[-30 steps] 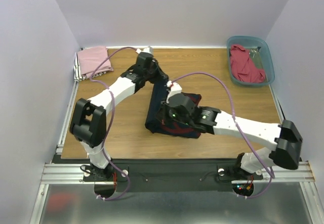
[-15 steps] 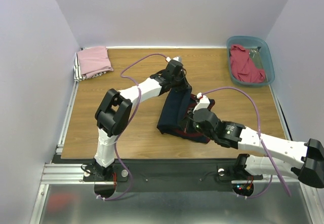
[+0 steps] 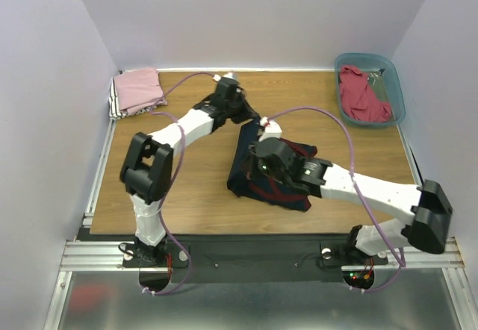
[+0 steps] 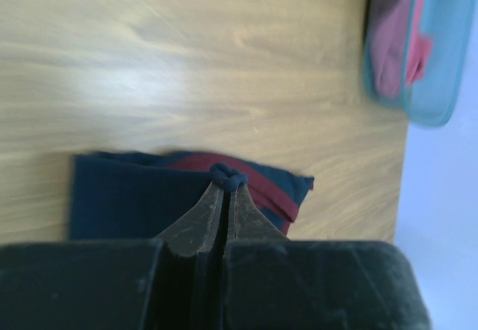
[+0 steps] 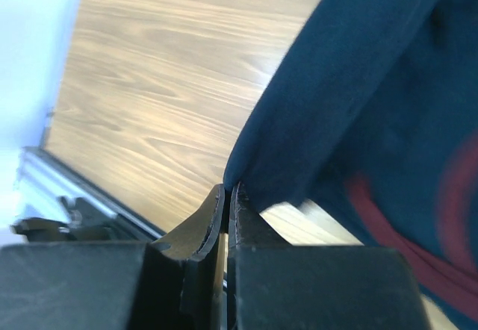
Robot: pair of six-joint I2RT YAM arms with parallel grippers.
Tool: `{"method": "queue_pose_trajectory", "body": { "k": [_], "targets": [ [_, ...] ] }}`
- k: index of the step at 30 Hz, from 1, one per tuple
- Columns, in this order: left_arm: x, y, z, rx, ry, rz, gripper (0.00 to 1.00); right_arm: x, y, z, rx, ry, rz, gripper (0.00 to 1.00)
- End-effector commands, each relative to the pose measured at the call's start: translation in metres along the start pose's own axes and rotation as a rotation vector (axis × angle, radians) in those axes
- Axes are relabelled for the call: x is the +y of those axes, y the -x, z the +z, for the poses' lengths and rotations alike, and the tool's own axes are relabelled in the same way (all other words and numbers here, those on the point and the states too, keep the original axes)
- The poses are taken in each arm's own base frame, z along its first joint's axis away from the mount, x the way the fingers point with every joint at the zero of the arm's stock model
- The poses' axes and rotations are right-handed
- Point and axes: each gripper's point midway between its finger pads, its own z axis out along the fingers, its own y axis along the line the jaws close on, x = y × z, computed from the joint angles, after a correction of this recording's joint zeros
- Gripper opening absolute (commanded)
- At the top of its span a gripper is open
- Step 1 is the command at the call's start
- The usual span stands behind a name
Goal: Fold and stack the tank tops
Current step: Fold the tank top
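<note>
The navy jersey (image 3: 240, 172) with maroon trim lies partly folded in the middle of the table. In the left wrist view my left gripper (image 4: 226, 178) is shut on a bunched bit of its navy edge, above the jersey (image 4: 127, 195); from above, that gripper (image 3: 252, 121) is at the jersey's far corner. My right gripper (image 5: 230, 190) is shut on a fold of the jersey (image 5: 373, 83) and holds it off the wood. A folded pink tank top (image 3: 138, 89) sits at the back left. A red one (image 3: 362, 95) lies crumpled in the bin.
The teal plastic bin (image 3: 397, 91) stands at the back right corner, and also shows in the left wrist view (image 4: 441, 69). A striped cloth peeks out under the pink top. Bare wood lies left of and in front of the jersey.
Both arms swung right with the jersey half a second ago and have come back left. The jersey has shifted with them. Both grips have stayed shut.
</note>
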Motion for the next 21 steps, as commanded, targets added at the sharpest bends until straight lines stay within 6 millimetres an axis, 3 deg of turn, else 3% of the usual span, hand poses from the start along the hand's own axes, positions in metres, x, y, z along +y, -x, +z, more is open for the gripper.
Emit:
{"method": "queue_pose_trajectory", "body": {
  "k": [1,2,3,4,5,6,7,8,9,12,13,14,16,21],
  "targets": [
    [0.024,0.096,-0.052,-0.263,-0.049,-0.047,0.00,0.079,0.001,0.005,0.098,0.227,-0.059,0.00],
    [0.030,0.101,-0.060,-0.267,-0.057,-0.036,0.00,0.089,0.002,0.010,0.103,0.242,-0.064,0.00],
    [0.051,0.106,-0.063,-0.269,-0.026,-0.050,0.00,0.103,0.002,0.023,0.117,0.256,-0.077,0.00],
    [0.060,0.111,-0.068,-0.275,-0.020,-0.055,0.00,0.116,0.001,0.027,0.124,0.279,-0.086,0.00],
    [0.070,0.114,-0.071,-0.281,-0.004,-0.051,0.00,0.118,-0.015,0.047,0.172,0.270,-0.104,0.00],
    [0.083,0.111,-0.073,-0.275,0.016,-0.058,0.00,0.142,-0.002,0.049,0.148,0.313,-0.102,0.00],
    [0.102,0.122,-0.080,-0.298,0.045,-0.076,0.00,0.154,-0.006,0.053,0.153,0.329,-0.110,0.00],
    [0.107,0.124,-0.085,-0.301,0.046,-0.082,0.00,0.162,-0.010,0.062,0.160,0.335,-0.120,0.00],
    [0.130,0.130,-0.092,-0.316,0.079,-0.101,0.00,0.186,-0.017,0.068,0.187,0.389,-0.127,0.00],
    [0.150,0.142,-0.111,-0.345,0.093,-0.119,0.00,0.210,-0.025,0.081,0.218,0.439,-0.132,0.00],
    [0.160,0.143,-0.116,-0.351,0.103,-0.119,0.00,0.212,-0.039,0.094,0.247,0.434,-0.140,0.00],
    [0.170,0.151,-0.128,-0.373,0.112,-0.129,0.00,0.231,-0.027,0.088,0.231,0.480,-0.135,0.00],
    [0.179,0.161,-0.143,-0.401,0.120,-0.127,0.00,0.240,-0.031,0.095,0.242,0.498,-0.135,0.00],
    [0.156,0.182,-0.169,-0.467,0.083,-0.099,0.00,0.260,-0.007,0.080,0.193,0.550,-0.133,0.00]
  ]
}}
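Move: My hands hold the tank top raised by its left edge, left hand at the far end. Bare table lies left: its middle is about 33 cm left and 12 back of my left hand, 31 left and 10 ahead of my right, some 15 cm below both. The folded stack is 45 cm left and 14 ahead of my left hand. The loose body lies 8 cm right and 18 back of my left hand, 11 right and 5 ahead of my right. Still pinching the tank top's raised edge with both closed grippers, I sweep both hands fast to the left over the bare table, my left hand about 30 cm towards the folded stack and my right nearly 25 cm alongside. The height changes little overall, and both wrists turn some 20 to 25 degrees counter-clockwise, with the loose body trailing to the right. ##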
